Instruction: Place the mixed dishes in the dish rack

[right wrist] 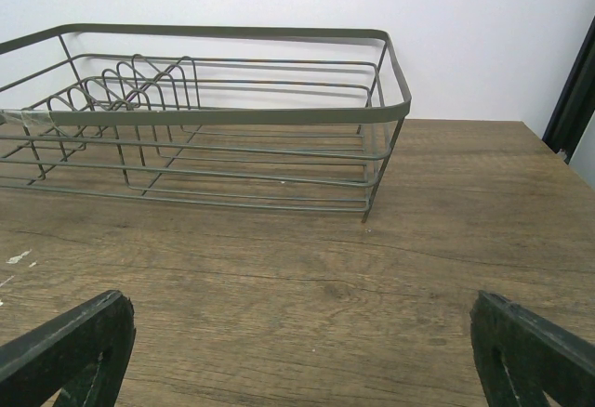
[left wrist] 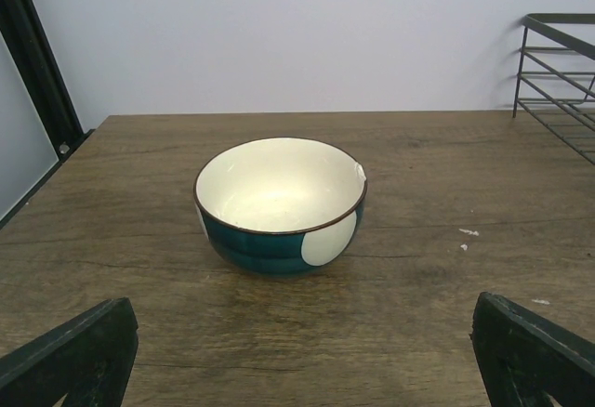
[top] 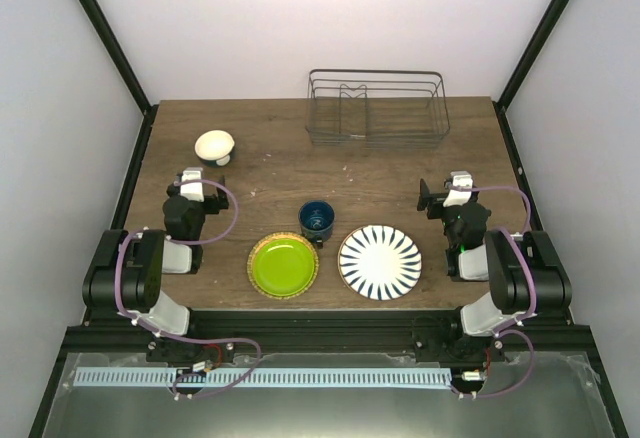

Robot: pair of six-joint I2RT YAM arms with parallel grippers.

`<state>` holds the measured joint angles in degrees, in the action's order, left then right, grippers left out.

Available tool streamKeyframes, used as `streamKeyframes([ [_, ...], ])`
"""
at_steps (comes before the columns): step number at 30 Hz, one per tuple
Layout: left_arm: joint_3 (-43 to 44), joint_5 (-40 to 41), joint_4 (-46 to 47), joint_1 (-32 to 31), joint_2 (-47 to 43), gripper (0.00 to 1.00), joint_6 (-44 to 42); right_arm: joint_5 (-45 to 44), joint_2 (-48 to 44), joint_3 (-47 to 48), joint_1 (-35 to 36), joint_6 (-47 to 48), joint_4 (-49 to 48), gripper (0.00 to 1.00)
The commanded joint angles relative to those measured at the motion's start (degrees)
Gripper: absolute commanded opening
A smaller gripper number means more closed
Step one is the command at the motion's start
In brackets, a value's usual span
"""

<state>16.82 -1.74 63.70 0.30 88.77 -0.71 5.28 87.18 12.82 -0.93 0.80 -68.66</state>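
The dish rack of thin dark wire stands at the table's far edge, right of centre, with nothing in it. A small bowl, white inside and teal with white dots outside, sits upright at the far left. Near the front edge lie the lime-green plate and the blue-striped white plate, with the dark blue mug just behind them. My left gripper is open a short way in front of the bowl. My right gripper is open, facing the rack's right end.
Black frame posts run along both sides of the wooden table. A corner of the rack shows at the right of the left wrist view. Small white flecks lie on the wood right of the bowl.
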Motion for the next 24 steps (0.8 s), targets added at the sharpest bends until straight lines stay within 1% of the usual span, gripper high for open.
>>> streamKeyframes([
  [1,0.7,-1.2,0.8,-0.1,0.3,0.99,-0.7,-0.8,0.0,1.1,-0.4,0.0,-2.0,1.00],
  [2,0.6,-0.8,0.9,-0.1,0.3,0.98,-0.6,-1.1,0.0,1.1,-0.3,0.1,-2.2,1.00],
  [4,0.6,0.8,0.7,-0.1,-0.4,0.98,-0.2,-1.6,-1.0,2.3,-0.1,0.1,1.3,1.00],
  [5,0.6,1.9,0.1,-0.1,-1.3,0.98,0.2,-2.5,-1.3,2.6,0.2,0.1,1.1,1.00],
  [6,0.5,2.9,-1.0,-0.2,-2.7,0.98,0.5,-4.4,-2.2,4.1,0.7,0.0,4.2,1.00],
  [8,0.4,4.6,-3.7,-0.2,-5.7,0.99,0.9,-6.9,-4.3,9.3,1.7,1.0,15.7,1.00],
  [9,0.4,5.5,-5.5,-0.2,-7.2,0.99,0.8,-8.3,-5.1,11.5,2.5,1.2,19.6,1.00],
  [12,0.9,8.4,-12.6,-0.8,-12.4,1.00,-0.1,-11.8,-7.7,15.6,5.8,1.4,26.6,1.00],
  [13,1.3,8.5,-15.5,-1.2,-14.4,1.00,-0.2,-13.3,-8.3,17.8,7.1,1.1,31.4,1.00],
  [14,1.7,8.5,-18.8,-1.5,-16.1,1.00,-0.2,-14.3,-8.4,21.1,8.3,0.4,36.4,1.00],
  [16,2.5,9.0,-24.3,-2.4,-19.3,1.00,0.8,-15.5,-7.1,30.1,10.4,-2.1,49.9,1.00],
  [18,2.9,9.5,-28.5,-3.7,-21.6,1.00,1.2,-16.4,-4.1,40.3,12.6,-4.3,61.9,1.00],
  [20,3.4,11.0,-32.3,-4.9,-22.9,1.00,2.2,-16.9,-0.3,49.9,14.5,-7.3,71.5,1.00],
  [22,3.6,11.8,-34.8,-5.5,-23.5,1.00,3.4,-16.4,3.0,57.8,16.0,-10.2,77.2,1.00],
  [24,3.2,12.3,-35.8,-6.0,-23.8,1.00,4.5,-13.8,6.6,64.8,16.7,-13.3,81.7,1.00],
])
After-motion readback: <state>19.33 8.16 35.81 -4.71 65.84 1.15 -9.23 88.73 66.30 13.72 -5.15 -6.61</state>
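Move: The dish rack's middle lies about 29 cm ahead of the right hand, 19 cm to its left and 7 cm lower, with its right end nearly straight ahead. The striped plate is about 18 cm back and 20 cm left, and the blue mug about 5 cm back and 39 cm left, both roughly 10 cm lower. From the left hand, the rack is some 29 cm ahead and 56 cm right. Right hand rises some 14 cm, reaching forward and left towards the rack, fingers open; left lifts about 5. ##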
